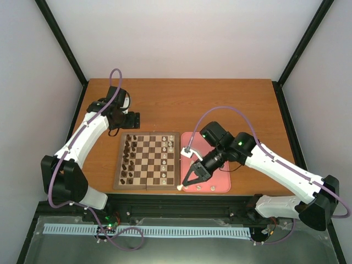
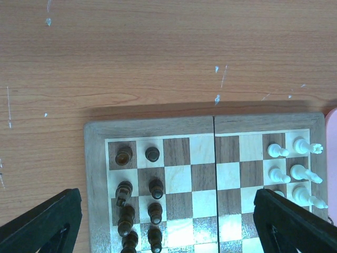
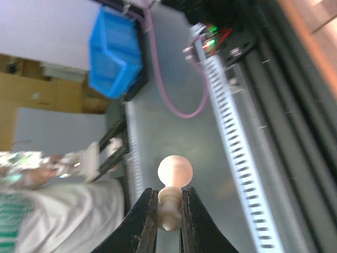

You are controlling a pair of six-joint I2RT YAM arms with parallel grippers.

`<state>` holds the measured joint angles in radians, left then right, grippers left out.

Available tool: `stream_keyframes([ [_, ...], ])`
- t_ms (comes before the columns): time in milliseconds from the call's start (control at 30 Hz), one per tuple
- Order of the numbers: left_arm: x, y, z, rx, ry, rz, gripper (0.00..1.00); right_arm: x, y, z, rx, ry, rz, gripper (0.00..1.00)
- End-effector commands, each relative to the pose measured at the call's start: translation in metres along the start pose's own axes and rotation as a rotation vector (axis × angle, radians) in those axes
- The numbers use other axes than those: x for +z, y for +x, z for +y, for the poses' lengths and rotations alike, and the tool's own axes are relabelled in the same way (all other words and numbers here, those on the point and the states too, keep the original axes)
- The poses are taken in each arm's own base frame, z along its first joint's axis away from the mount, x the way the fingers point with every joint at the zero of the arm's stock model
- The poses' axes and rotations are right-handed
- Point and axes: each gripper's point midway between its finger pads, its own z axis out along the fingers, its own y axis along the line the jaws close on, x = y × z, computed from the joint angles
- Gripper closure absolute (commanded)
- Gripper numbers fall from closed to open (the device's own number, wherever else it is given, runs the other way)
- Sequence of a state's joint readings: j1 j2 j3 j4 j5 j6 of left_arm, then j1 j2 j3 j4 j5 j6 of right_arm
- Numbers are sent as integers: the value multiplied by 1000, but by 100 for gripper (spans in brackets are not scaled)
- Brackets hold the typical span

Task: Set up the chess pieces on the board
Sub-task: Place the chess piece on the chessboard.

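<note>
The board (image 1: 118, 165) lies at the table's near edge, left of the middle, with cream-white chess pieces (image 1: 167, 147) on its right side and dark pieces (image 1: 128, 159) on its left. My right gripper (image 1: 184, 184) hangs over the gap between the board's near right corner and the pink tray, shut on a cream pawn (image 1: 179, 187). In the right wrist view the pawn (image 3: 175, 171) is pinched at its stem between the fingers (image 3: 145, 221), wide base sticking out. My left gripper (image 2: 168, 211) stands open above the board's far end (image 2: 158, 126), holding nothing. White pieces (image 2: 297, 171) show there at the right.
A pink tray (image 1: 220, 184) sits right of the board, with small pieces (image 1: 204, 188) along its near edge. Dark pieces (image 2: 139, 205) stand in two columns under my left wrist. Black frame rails run along the table's near edge (image 1: 181, 204).
</note>
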<state>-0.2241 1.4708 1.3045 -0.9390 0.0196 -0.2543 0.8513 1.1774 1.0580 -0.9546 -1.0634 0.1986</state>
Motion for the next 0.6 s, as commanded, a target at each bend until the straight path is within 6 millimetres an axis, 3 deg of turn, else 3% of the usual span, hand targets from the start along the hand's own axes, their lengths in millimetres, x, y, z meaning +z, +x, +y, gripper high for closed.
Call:
stream_keyframes([
  [0, -6, -13, -4, 3, 19, -30, 0, -18, -34, -30, -18, 286, -98, 97],
  [100, -4, -12, -5, 1, 24, -17, 0, -37, -57, -45, 17, 467, -193, 97],
  [200, -1, -9, -6, 0, 30, -1, 0, -60, -64, -68, 94, 669, -259, 97],
  [400, 9, -2, -6, -1, 32, 30, 0, -95, -45, -103, 262, 939, -374, 97],
  [567, 9, -6, -5, 1, 25, 25, 0, -90, -25, -123, 348, 1027, -328, 97],
])
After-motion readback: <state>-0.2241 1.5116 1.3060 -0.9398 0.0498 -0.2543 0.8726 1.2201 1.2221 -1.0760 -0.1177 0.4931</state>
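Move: The white piece already held in the right hand is bound for the next free back-rank square, roughly 20 cm ahead, 6 cm left and 22 cm below. The last placed back-rank piece stands 3 cm beyond that square; a white pawn stands about 3 cm left of the square, level with it. A lone tray piece is some 16 cm ahead and 4 cm right of the hand. From the left hand the square lies about 10 cm back, 14 cm right and 15 cm down. Still pinched in the shut fingers, the white piece is swung by the right arm about 12 cm forward from above the near edge of the board and tray, at first nearly level, then curving right and sinking some 4 cm over the pink tray. The wrist turns about 55 degrees, bringing fingers that pointed back and left round to point mostly down, still leaning left. ##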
